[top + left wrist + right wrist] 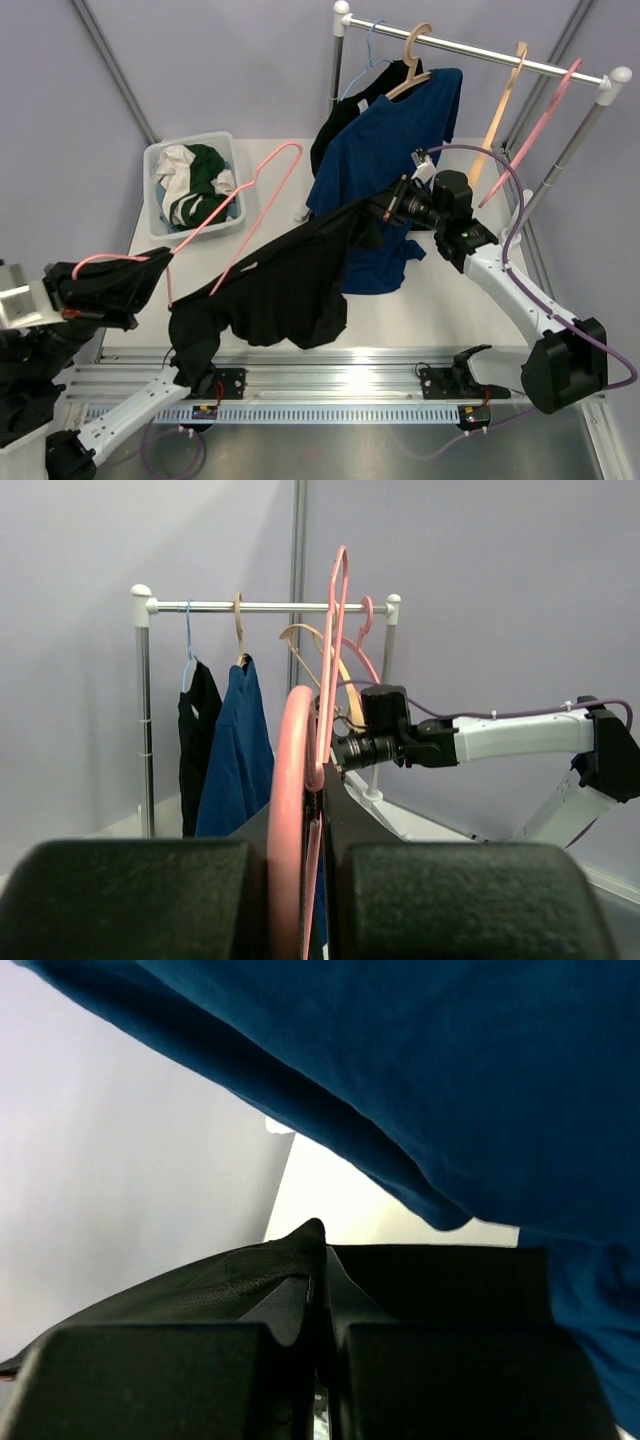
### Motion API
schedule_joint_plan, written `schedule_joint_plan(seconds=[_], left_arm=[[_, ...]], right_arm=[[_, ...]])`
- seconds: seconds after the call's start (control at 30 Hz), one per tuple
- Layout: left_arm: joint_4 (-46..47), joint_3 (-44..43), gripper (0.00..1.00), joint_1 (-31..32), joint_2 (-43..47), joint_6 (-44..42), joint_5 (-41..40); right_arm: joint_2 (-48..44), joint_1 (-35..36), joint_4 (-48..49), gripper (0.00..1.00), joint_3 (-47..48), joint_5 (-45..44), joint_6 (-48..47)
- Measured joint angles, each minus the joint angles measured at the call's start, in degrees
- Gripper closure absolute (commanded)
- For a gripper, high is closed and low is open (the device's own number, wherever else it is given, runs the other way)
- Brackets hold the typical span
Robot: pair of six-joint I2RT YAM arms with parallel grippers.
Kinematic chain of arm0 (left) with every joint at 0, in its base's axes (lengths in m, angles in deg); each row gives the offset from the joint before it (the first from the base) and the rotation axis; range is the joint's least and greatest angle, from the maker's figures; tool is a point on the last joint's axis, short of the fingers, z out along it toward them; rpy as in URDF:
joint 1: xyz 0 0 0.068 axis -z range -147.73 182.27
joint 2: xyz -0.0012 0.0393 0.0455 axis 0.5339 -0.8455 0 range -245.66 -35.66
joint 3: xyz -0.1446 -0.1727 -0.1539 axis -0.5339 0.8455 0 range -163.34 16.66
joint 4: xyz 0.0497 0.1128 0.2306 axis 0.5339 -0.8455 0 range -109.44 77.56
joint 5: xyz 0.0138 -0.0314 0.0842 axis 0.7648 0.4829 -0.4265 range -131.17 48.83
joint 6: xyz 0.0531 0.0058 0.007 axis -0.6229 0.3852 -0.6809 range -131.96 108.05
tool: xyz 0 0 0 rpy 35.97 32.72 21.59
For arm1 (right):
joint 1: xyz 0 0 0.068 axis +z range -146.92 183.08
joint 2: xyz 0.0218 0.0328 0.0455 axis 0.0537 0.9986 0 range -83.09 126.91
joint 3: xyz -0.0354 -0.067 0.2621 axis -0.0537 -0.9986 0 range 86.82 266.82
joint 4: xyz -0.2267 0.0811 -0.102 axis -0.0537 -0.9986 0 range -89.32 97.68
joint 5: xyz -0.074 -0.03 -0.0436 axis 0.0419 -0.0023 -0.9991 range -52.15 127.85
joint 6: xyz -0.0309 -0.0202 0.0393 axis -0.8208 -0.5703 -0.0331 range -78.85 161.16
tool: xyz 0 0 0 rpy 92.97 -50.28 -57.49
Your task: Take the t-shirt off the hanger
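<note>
A black t-shirt (285, 280) hangs stretched between my two grippers above the table. A pink hanger (235, 205) runs from my left gripper (120, 285) up to a shoulder end near the basket. The left gripper is shut on the hanger's hook end. In the left wrist view the pink hanger (292, 780) stands between the fingers of the left gripper (305, 900). My right gripper (388, 207) is shut on the shirt's far edge. The right wrist view shows the black t-shirt (240, 1280) pinched in the right gripper (322, 1370).
A clothes rack (480, 55) at the back holds a blue t-shirt (385, 150) on a wooden hanger, a black garment, an empty wooden hanger (500, 105) and a pink hanger (540, 125). A basket (160, 215) of clothes stands back left. The blue t-shirt (450, 1080) hangs just above my right gripper.
</note>
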Motion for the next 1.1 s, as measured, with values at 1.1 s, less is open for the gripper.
schedule_joint_plan(seconds=[1.1], left_arm=[[34.5,8.7,1.0,0.0,-16.1,0.4,-0.7]], right_arm=[[7.8,0.6,-23.9,1.0,8.3,-5.1,-27.3]])
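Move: The left hand already grips the pink hanger by its hook end; the black T-shirt still caught on it has its middle some 15 cm to the right, 9 cm ahead and 25 cm lower. The basket lies about 40 cm ahead, 10 cm left and 45 cm below. From the right hand, which holds the T-shirt's other end, that middle is roughly 22 cm left, 18 cm back and 5 cm lower; the blue shirt hangs about 9 cm ahead, level sideways, 5 cm lower. Keeping hold of the pink hanger, the left hand swings forward and right towards the right hand, about 16 cm with a slight dip, easing the pull on the black T-shirt, then turns back and climbs to draw the hanger up, back and left, ending above its starting height. The right hand keeps its pinch on the cloth, lifts a few centimetres and then sinks in front of the blue shirt to about 8 cm below where it began, its fingers tipping some 20 degrees farther down. ##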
